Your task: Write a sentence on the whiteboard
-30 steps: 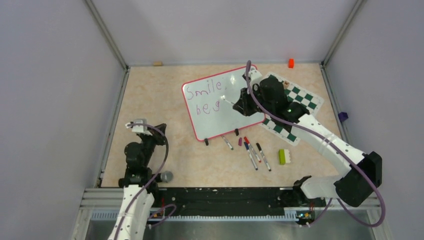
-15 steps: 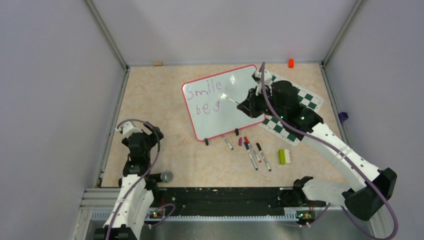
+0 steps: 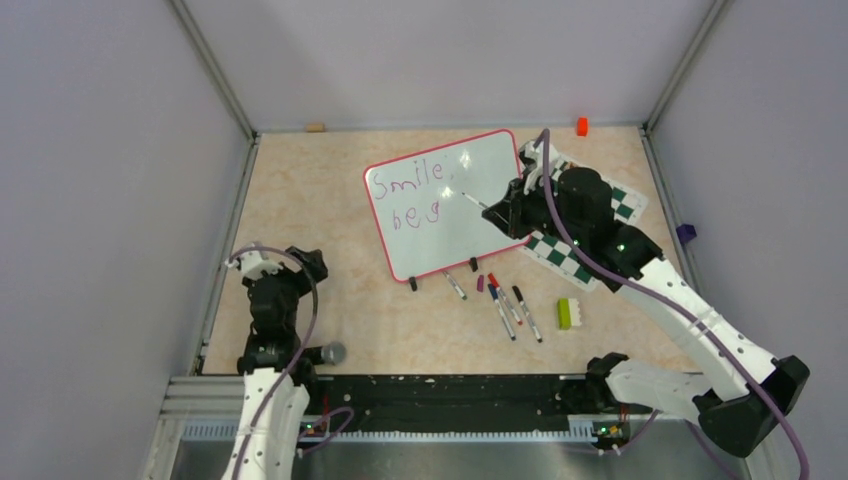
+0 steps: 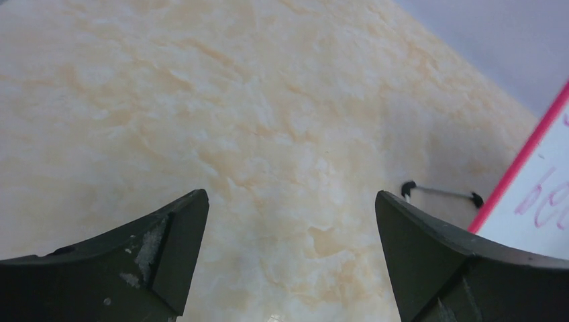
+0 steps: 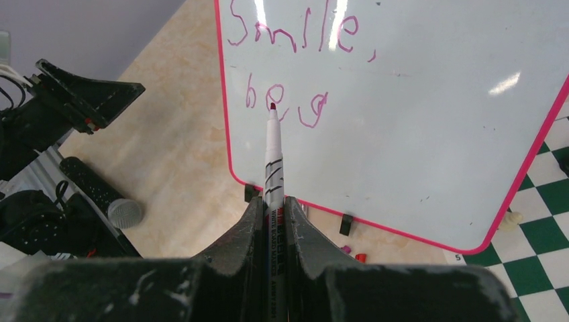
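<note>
The whiteboard point(image 3: 450, 225) lies tilted on the table, white with a pink rim, and fills the top of the right wrist view point(image 5: 416, 121). The sentence point(image 3: 405, 195) in purple reads "Smile," above "be g" point(image 5: 295, 40). My right gripper point(image 3: 508, 214) point(image 5: 272, 204) is shut on a white marker point(image 3: 476, 201) point(image 5: 274, 157). The marker's tip points at the board just right of the "g"; I cannot tell whether it touches. My left gripper point(image 3: 290, 268) point(image 4: 290, 198) stands open over bare table, left of the board, holding nothing.
A green-and-white chess mat point(image 3: 628, 207) lies under the board's right side. Several loose markers point(image 3: 505, 305) and a green-white brick point(image 3: 568, 313) lie in front of the board. An orange block point(image 3: 581, 126) sits at the back wall and a grey-headed black microphone by the left base.
My right gripper has drawn back to the right with the marker, its tip now past the "g". The left arm has swung a little to the left and its jaws have opened.
</note>
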`<state>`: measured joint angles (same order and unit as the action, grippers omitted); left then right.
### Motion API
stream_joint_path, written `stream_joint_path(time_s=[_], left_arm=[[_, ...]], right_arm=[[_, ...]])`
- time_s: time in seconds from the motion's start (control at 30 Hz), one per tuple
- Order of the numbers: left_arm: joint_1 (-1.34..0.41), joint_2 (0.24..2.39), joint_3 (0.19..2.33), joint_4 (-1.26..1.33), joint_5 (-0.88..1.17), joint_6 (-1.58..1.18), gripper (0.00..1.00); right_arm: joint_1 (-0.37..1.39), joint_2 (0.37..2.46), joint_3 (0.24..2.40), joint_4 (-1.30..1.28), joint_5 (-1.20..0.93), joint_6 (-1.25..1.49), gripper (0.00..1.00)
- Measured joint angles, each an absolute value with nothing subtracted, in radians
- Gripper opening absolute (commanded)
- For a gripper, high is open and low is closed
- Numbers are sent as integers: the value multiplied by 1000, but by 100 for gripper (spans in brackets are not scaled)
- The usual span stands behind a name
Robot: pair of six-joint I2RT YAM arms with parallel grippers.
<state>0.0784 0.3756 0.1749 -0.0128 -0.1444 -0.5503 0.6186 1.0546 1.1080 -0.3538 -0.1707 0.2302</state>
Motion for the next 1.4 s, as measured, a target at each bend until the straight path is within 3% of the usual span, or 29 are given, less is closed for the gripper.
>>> stream_joint_path(time_s=[0.4, 0.6, 0.77, 0.83, 1.1, 1.27, 1.4], left_arm=[[83, 741, 411, -84, 377, -578, 100], [89, 683, 413, -120, 486, -659, 100], [90, 632, 415, 2, 564, -712, 75], [74, 647, 433, 63, 588, -698, 78], [-330, 726, 589, 176, 485, -322, 74], [-410, 810, 589, 276, 440, -96, 71], [-433, 890, 600, 283, 522, 111, 66]], right_arm=[[619, 1082, 1114, -385, -169, 229, 0], [619, 1114, 1121, -383, -215, 245, 0], [619, 1178, 1176, -383, -293, 273, 0], [619, 1221, 1215, -387, -337, 292, 0], [619, 1409, 1434, -515, -450, 315, 0], [619, 1509, 1558, -643, -474, 295, 0], [619, 1539, 1599, -710, -485, 279, 0]])
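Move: The marker held in the right hand lies about 37 cm to the left gripper's right, some 3 cm ahead and 16 cm above it. The whiteboard's middle is roughly 34 cm right of the left gripper, 13 cm ahead and slightly lower; the letters "beg" are about 27 cm right and 12 cm ahead. From the right hand, the left gripper is some 39 cm left, level fore and aft, 17 cm below. The left hand swings empty towards the marker, first right and nearly level, then up and right past the whiteboard's lower left part, ending about 24 cm right and 13 cm up, turned clockwise some 70 degrees, rolled left side up, its wide-open fingers closing by about a third. The right hand keeps its grip on the uncapped marker, lingers while sinking slightly, then goes about 7 cm left towards the left gripper, swinging counter-clockwise and tipping the marker down. ##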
